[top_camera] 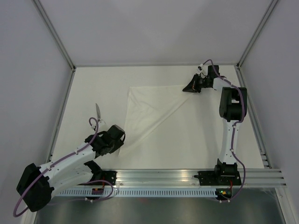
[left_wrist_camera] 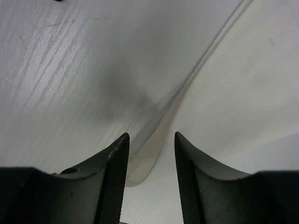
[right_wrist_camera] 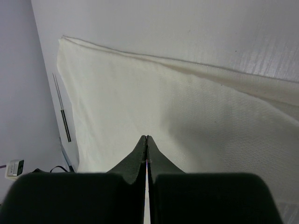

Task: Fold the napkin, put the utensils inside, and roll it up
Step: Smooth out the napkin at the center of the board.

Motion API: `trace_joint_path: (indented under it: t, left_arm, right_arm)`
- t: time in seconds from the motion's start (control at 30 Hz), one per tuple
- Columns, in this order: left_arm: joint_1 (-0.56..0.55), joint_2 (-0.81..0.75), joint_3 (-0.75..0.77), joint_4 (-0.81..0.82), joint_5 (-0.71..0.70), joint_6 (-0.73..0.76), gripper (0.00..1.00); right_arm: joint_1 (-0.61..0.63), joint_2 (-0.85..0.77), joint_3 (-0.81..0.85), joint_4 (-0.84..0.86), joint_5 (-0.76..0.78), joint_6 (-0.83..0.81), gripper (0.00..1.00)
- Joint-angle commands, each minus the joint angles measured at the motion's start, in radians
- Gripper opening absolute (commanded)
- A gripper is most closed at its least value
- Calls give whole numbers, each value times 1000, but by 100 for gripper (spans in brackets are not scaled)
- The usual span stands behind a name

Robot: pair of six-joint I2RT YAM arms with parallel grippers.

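Note:
The white napkin [top_camera: 149, 109] lies on the table, folded into a triangle with its long edge running from the upper right down to the lower left. My left gripper [top_camera: 121, 140] is at the napkin's lower left corner. In the left wrist view that gripper [left_wrist_camera: 152, 135] is open, with a raised edge of the napkin [left_wrist_camera: 243, 84] between its fingers, which do not touch it. My right gripper [top_camera: 185, 88] is at the napkin's upper right corner. In the right wrist view it [right_wrist_camera: 146, 136] is shut, its tips over the napkin [right_wrist_camera: 163, 102], and no cloth shows between them. A knife [top_camera: 99, 111] lies to the left of the napkin.
Grey walls and metal frame posts [top_camera: 58, 32] enclose the table on the left, back and right. The rail [top_camera: 187, 179] carrying both arm bases runs along the near edge.

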Motion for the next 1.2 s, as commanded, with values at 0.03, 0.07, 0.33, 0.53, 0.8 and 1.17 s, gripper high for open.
trace_joint_path:
  t: [0.03, 0.07, 0.33, 0.53, 0.8, 1.17]
  left_arm:
    - [-6, -31, 3, 71, 14, 59, 50]
    - [-6, -25, 0, 84, 20, 67, 50]
    - [-5, 57, -26, 144, 85, 96, 50]
    - [-5, 37, -43, 151, 72, 84, 43]
    - [-5, 32, -50, 152, 74, 82, 13]
    - [-5, -29, -87, 144, 91, 73, 2]
  right_arm:
    - [0, 12, 57, -29, 15, -20, 1]
    - [-2, 12, 55, -31, 17, -22, 0]
    - [-2, 18, 52, -34, 15, -20, 1]
    - [0, 24, 54, -29, 14, -16, 0]
    - [0, 33, 48, -26, 18, -17, 0]
    - [-3, 49, 48, -20, 50, 15, 0]
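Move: The napkin is folded into a triangle, and its near corner lies about 4 cm back and 1 cm left of the left hand's half-open fingers, some 3 cm lower. The knife is roughly 14 cm ahead and 14 cm to that hand's left; the napkin's far-left corner is about 36 cm ahead and 4 cm right. The shut right hand has the napkin's far-right part straight beneath it, about 3 cm down, with the far-left corner some 36 cm to its left and 2 cm ahead. The left hand shifts about 1.5 cm right with a slight lift, then sinks to the napkin's left edge just ahead of the near corner and stays almost still while its half-open fingers shut there, ending about 1.5 cm lower than it began. The right hand, fingers still shut, waits over the far-right part and then lowers about 1.5 cm onto the cloth as the left fingers finish closing, so both hands are down at opposite ends of the fold. ##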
